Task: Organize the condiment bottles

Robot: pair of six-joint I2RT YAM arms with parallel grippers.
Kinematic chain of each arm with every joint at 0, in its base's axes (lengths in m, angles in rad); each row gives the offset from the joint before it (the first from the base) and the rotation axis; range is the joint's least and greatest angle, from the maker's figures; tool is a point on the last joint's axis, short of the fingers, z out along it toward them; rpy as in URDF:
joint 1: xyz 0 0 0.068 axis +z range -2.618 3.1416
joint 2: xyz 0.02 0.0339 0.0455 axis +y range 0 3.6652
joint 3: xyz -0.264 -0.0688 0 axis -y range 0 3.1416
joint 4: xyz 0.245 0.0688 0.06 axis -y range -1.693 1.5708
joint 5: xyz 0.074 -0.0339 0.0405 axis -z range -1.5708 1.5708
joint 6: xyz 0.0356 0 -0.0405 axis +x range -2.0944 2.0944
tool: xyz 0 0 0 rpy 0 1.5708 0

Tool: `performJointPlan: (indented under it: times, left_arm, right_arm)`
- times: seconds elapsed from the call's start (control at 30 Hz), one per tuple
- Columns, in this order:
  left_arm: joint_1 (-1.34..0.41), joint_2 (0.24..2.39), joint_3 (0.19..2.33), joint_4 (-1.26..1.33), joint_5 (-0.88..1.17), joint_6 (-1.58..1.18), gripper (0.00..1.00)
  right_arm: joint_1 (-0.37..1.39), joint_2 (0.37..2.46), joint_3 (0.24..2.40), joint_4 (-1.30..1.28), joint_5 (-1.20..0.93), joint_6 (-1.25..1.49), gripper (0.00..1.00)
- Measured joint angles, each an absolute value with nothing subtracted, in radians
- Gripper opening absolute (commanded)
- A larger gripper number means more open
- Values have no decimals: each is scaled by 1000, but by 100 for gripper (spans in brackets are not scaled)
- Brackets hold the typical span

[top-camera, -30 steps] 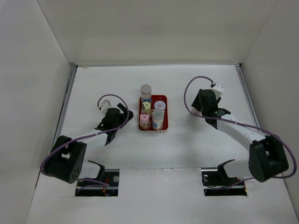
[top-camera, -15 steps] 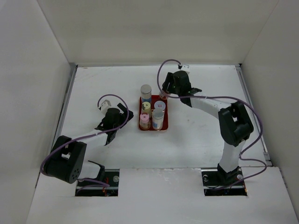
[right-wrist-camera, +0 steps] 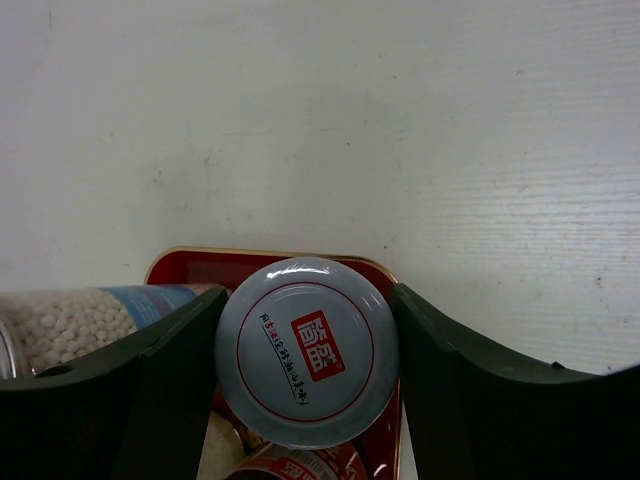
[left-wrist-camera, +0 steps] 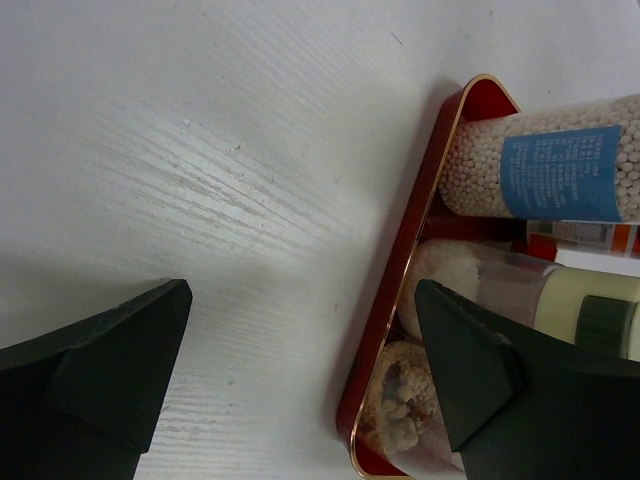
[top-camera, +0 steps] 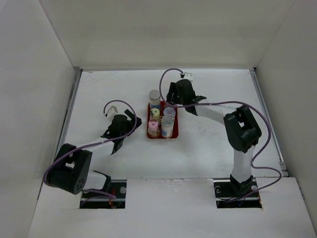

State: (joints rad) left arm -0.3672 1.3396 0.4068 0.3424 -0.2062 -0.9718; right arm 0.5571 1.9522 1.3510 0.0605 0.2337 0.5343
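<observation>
Several condiment bottles stand in the red tray [top-camera: 174,131]: a grey-capped one [top-camera: 155,95] at the back, then pale yellow [top-camera: 155,112], pink [top-camera: 153,125] and a bluish-lavender cap [top-camera: 169,112]. My right gripper [top-camera: 172,97] hangs over the tray's back right corner. In the right wrist view its fingers [right-wrist-camera: 170,370] grip a lavender cap [right-wrist-camera: 307,350] closely on both sides, and the bottle stands in the tray. My left gripper [top-camera: 130,125] lies open on the table left of the tray, nothing between its fingers [left-wrist-camera: 470,380].
The gold-rimmed tray edge [left-wrist-camera: 400,290] lies just right of the left gripper's gap. A bead-filled bottle with a blue label [left-wrist-camera: 545,165] stands at the tray's far corner. White walls enclose the table on three sides. Purple cables loop over both arms.
The right arm has swung from the right side of the table leftward to the tray, carrying a lavender-capped bottle. The left arm and the other bottles have not moved.
</observation>
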Motion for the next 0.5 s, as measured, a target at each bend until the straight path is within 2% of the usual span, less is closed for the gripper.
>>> performJointPlan:
  times: [0.1, 0.17, 0.33, 0.5]
  left_arm:
    - [-367, 1340, 407, 343, -205, -973, 100]
    - [-367, 1340, 407, 343, -205, -973, 100]
    - [-367, 1340, 407, 343, -205, -973, 100]
    - [-367, 1339, 407, 342, -205, -973, 100]
  right_arm:
    - [570, 1953, 1352, 61, 247, 528, 81]
    - [578, 1952, 1354, 69, 251, 527, 87]
    - [584, 1917, 1358, 76, 260, 526, 93]
    - [584, 1782, 1325, 97, 291, 520, 99]
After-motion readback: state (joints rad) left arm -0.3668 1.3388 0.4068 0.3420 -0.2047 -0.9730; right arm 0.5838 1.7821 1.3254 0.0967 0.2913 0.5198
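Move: The white-lidded jar is between the right hand's fingers, its middle about 3 cm below, at the red tray's far right corner. The tall blue-label bottle stands level with the jar, about 6 cm left of it; a second white-lidded jar is about 6 cm straight back, and the yellow-lidded bottle 6 cm left and 7 back. From the idle left hand, the held jar lies about 15 cm right and 6 ahead, roughly level in height. The right fingers open and let go of the white-lidded jar, then the hand rises about 8 cm above it. ##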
